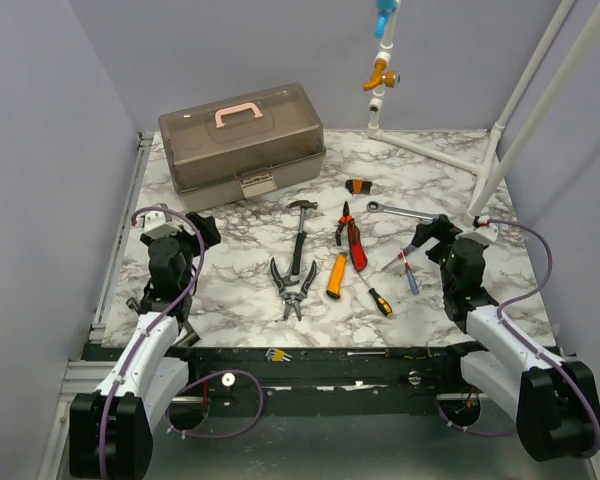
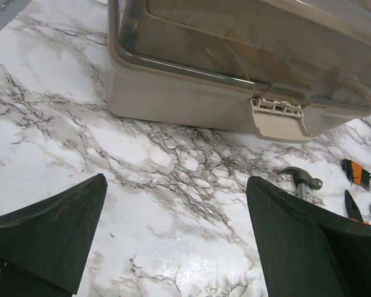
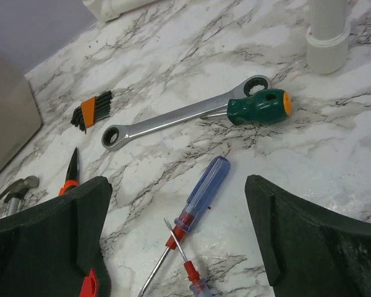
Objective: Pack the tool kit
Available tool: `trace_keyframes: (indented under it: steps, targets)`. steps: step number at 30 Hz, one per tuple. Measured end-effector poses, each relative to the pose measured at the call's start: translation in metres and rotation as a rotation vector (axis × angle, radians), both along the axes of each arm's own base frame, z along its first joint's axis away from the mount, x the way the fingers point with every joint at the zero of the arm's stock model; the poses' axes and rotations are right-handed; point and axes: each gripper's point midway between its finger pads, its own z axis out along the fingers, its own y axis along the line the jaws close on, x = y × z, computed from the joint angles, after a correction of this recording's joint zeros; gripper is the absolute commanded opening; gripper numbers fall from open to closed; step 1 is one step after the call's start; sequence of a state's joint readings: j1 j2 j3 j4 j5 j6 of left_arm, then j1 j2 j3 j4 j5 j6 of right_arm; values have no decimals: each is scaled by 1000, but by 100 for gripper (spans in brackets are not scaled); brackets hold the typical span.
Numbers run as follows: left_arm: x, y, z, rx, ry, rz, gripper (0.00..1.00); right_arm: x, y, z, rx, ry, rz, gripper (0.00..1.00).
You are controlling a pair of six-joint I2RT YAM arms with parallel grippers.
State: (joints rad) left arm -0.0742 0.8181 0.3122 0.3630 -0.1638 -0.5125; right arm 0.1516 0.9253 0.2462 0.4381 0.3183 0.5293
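Observation:
The tool kit is a translucent grey-brown box (image 1: 242, 145) with a pink handle, its lid down and its latch (image 2: 278, 117) open. It stands at the back left. Loose tools lie mid-table: hammer (image 1: 300, 232), grey pliers (image 1: 292, 285), orange knife (image 1: 336, 275), red pliers (image 1: 352, 238), black-and-yellow screwdriver (image 1: 377, 297), ratchet wrench (image 3: 179, 116), hex keys (image 3: 93, 111). My left gripper (image 2: 176, 235) is open above bare marble in front of the box. My right gripper (image 3: 176, 241) is open over a blue screwdriver (image 3: 201, 198), crossed by a smaller one (image 3: 185, 260).
A green-handled driver (image 3: 260, 106) lies by the wrench's far end. White pipe legs (image 1: 500, 130) stand at the back right, with a foot (image 3: 326, 37) close to the wrench. A second hex key set (image 1: 277, 354) rests on the frame below the table's front edge.

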Motion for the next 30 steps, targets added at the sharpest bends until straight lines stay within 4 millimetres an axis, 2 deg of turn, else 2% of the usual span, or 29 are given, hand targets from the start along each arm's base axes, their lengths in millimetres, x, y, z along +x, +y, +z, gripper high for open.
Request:
trace_keyframes:
  steps: [4, 9, 12, 14, 19, 22, 25, 28, 30]
  targets:
    - [3, -6, 7, -20, -10, -25, 99, 7, 11, 3, 34, 13, 42, 100]
    - [8, -19, 28, -53, -38, -89, 99, 24, 37, 16, 131, 10, 143, 100]
    - [16, -27, 45, -84, -20, -125, 99, 34, 58, 17, 197, 30, 216, 100]
    - [27, -30, 65, -97, 1, -130, 99, 42, 75, 17, 220, 50, 257, 100]
    - [70, -24, 137, -82, 16, -97, 98, 68, 138, 35, 236, 55, 394, 100]
    - [92, -13, 163, -55, 24, -67, 99, 85, 172, 52, 246, 30, 456, 100]
    - [119, 3, 177, -23, 43, -44, 98, 104, 198, 67, 252, 7, 495, 100]
    - [151, 20, 177, 5, 77, -35, 99, 128, 223, 83, 260, -25, 524, 100]
    - [180, 30, 174, 24, 93, -43, 98, 140, 234, 89, 262, -40, 536, 100]
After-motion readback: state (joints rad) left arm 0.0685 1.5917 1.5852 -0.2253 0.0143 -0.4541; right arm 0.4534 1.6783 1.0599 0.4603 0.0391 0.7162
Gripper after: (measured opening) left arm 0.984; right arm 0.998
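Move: The closed toolbox stands with its middle about 29 cm ahead of the left hand, 8 cm to its right and some 7 cm below; its front latch is 18 cm ahead and 10 cm right. From the right hand the toolbox is about 29 cm ahead, 46 cm left and slightly lower. Nearer that hand's way lie the ratchet wrench, 12 cm ahead and 6 cm left, and the hex keys, 20 cm ahead and 18 cm left. Upward first, then forward and a little left, the left hand climbs about 17 cm and reaches 18 cm out, to well above the left front part of the toolbox lid. The right hand sweeps left and forward above the loose tools towards the toolbox's right end, rising 9 cm, swinging some 30 degrees counter-clockwise and rolling its left side up. Both grippers stay wide open, touching nothing. ##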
